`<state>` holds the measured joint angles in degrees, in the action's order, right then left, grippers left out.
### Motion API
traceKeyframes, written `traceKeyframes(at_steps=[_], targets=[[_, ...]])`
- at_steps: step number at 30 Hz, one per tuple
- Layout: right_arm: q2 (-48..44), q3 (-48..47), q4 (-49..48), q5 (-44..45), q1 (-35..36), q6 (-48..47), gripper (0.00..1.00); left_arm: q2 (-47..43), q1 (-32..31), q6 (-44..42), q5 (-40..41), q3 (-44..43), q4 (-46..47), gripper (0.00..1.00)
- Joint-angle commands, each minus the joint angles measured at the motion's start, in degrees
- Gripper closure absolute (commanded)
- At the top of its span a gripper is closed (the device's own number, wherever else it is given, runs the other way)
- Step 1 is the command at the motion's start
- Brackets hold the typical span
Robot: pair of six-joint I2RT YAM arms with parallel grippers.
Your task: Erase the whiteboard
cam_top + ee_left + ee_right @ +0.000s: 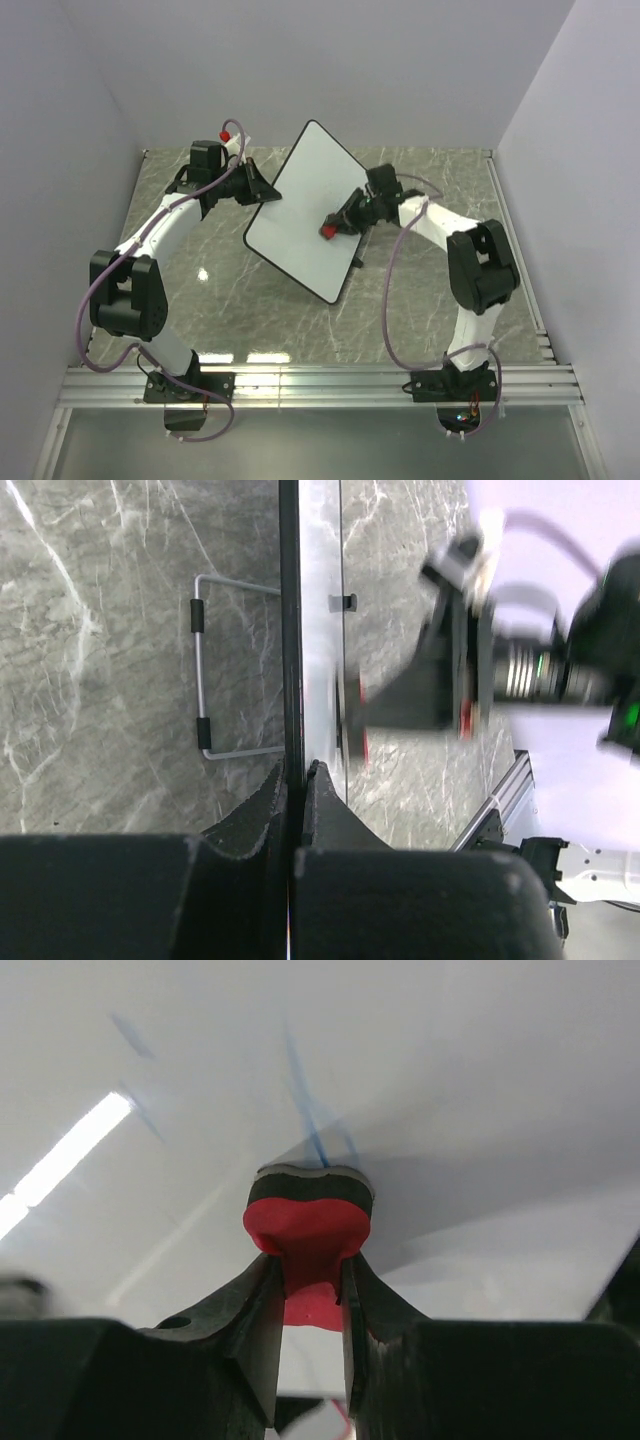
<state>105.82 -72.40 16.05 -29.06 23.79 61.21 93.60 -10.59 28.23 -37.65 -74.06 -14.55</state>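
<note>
The whiteboard (300, 215) is a large white board with a thin black rim, held tilted above the table. My left gripper (262, 190) is shut on its left edge; in the left wrist view the board's edge (292, 630) runs straight up from between the fingers (270, 795). My right gripper (338, 224) is shut on a small red eraser (327, 231) with a black pad. That eraser (310, 1222) presses against the whiteboard (450, 1080), right below faint blue marker lines (305, 1110).
The table (420, 300) is grey marble with a metal rail along its near edge. A bent wire stand (203, 670) is attached to the back of the board. White walls close in on the left, back and right.
</note>
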Motion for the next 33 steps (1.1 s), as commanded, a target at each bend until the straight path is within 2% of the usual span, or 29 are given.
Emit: traceKeyframes(at_steps=[1,6,10,14,18,21,28,33], targets=[[7.97,-13.14,2.73,7.43,-4.36,-2.23,1.0,0.44,-2.42,-6.69,0.21,1.02,-4.7,1.0],[15.98,-30.21,7.67,9.37,-9.99,-3.82,1.0,-1.05,-2.51,-6.78,0.91,2.6,-4.53,1.0],[19.25,-34.57,11.19,9.64,-10.61,-4.61,1.0,-1.23,-2.51,-6.87,1.17,3.22,-4.35,1.0],[14.69,-24.04,6.54,8.85,-8.07,-3.82,1.0,-1.05,-2.51,-7.22,1.44,2.44,-4.79,1.0],[6.62,-9.56,1.45,7.97,-2.62,-2.76,1.0,0.0,-2.51,-7.31,1.44,1.64,-4.88,1.0],[2.13,-3.3,-0.85,7.97,2.21,-1.71,1.0,0.7,-2.51,-7.22,1.26,1.38,-4.7,1.0],[-6.85,6.04,-2.08,7.79,10.3,0.84,1.0,1.76,-2.51,-7.13,0.91,0.94,-4.09,1.0],[-8.0,9.56,-2.17,8.67,8.03,0.93,1.0,2.11,-2.51,-7.13,0.56,0.76,-4.0,1.0]])
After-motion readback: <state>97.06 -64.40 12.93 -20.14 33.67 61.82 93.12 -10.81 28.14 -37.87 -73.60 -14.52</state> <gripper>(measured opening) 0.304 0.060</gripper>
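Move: The right hand holds the eraser on the board's face; the last blue marks show just beyond the pad, some 3 cm left, 1 cm ahead and 2 cm below. The board's middle is about 4 cm ahead and 5 cm left at hand height; its near corner is 18 cm back, straight in line, some 8 cm lower. From the left hand, the marks lie roughly 7 cm back, 12 cm right and 10 cm lower. Forward and to the right first, about 17 cm out along the tilted board, the right hand sweeps the pinched eraser, then reverses back and left some 23 cm towards the near corner, ending a little short of where a full stroke would finish. The wrist swings about 15 degrees clockwise going out and back again on the return. The left fingers keep pinching the board's left edge, holding nearly still. ##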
